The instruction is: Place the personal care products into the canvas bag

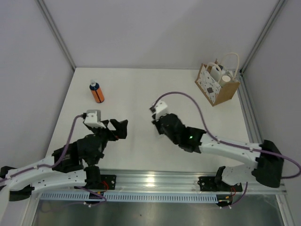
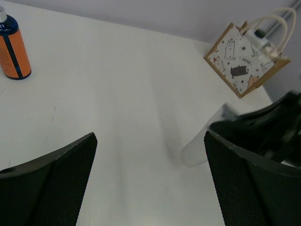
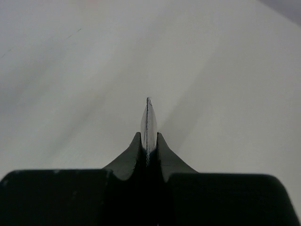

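Observation:
The orange bottle (image 1: pixel 97 92) with a dark label stands upright at the far left of the table; it also shows in the left wrist view (image 2: pixel 14 47). The canvas bag (image 1: pixel 217 87) stands at the far right corner, its dotted white panel facing the left wrist view (image 2: pixel 237 63). A cream bottle with a white cap (image 1: pixel 216 71) sits inside the bag. My left gripper (image 1: pixel 117 129) is open and empty above the table's middle (image 2: pixel 150 136). My right gripper (image 1: pixel 155 121) is shut on a white tube above bare table (image 3: pixel 148 101).
The white table (image 1: pixel 141 89) is bounded by grey walls on the left, back and right. A metal rail (image 1: pixel 155 181) runs along the near edge at the arm bases. The right arm (image 2: pixel 263 132) fills the right side of the left wrist view.

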### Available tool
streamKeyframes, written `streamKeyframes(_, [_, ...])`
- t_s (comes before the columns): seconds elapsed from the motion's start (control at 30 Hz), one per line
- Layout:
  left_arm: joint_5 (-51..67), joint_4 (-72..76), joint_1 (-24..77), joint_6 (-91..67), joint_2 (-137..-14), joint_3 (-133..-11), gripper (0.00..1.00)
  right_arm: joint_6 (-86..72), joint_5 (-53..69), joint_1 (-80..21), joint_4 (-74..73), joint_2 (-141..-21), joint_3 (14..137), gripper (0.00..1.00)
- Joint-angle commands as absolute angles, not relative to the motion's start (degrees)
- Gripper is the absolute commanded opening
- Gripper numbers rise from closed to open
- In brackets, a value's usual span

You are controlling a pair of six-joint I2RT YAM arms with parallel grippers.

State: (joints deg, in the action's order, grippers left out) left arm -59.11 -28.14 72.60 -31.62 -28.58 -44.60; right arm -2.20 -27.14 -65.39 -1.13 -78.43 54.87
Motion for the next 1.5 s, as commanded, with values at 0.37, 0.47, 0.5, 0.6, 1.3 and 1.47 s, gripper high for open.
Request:
streamKeyframes(0.37, [-49.5,-18.1,72.4,-26.4,-43.5,-38.9,0.99,5.3,-18.4,-26.4,-6.3,-53.1,63.4,0.0])
streamKeyframes(0.47, [-47.6,-17.6,72.3,-25.8,-42.2,-37.8,0.99,5.1,-14.7,-16.8,-6.9,-57.5,68.8,0.0])
streamKeyframes(0.5, [-46.9,-17.5,72.4,-25.9,-41.3,-37.7,0.99,4.7,-14.0,-12.4,-6.8,-58.8,69.9,0.0])
streamKeyframes(0.6, [-44.2,-16.2,72.3,-26.0,-39.7,-36.4,0.99,3.6,-11.7,-6.8,-5.6,-63.4,74.2,0.0])
streamKeyframes(1.3, [-37.3,-15.6,72.3,-28.1,-35.7,-35.2,0.99,8.3,-0.8,5.1,7.5,-95.7,97.5,0.0])
streamKeyframes(1.47, [-35.9,-15.0,72.3,-28.1,-35.8,-35.0,0.99,7.7,3.3,4.6,11.1,-97.0,94.6,0.0])
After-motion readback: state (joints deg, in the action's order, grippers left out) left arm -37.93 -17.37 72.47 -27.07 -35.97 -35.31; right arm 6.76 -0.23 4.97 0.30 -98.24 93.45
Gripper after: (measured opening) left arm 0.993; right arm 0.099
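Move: The right hand already pinches a pale tube, and the canvas bag stands about 33 cm ahead, 41 cm to its right, and 9 cm below. The white-capped bottle inside the bag is roughly 32 cm ahead, 44 cm right and 3 cm below. From the empty left hand, the bag lies some 38 cm ahead, 55 cm right and 18 cm lower. Right hand carries the tube about 40 cm right, 30 forward, rising, towards the canvas bag; left sinks rightward. ##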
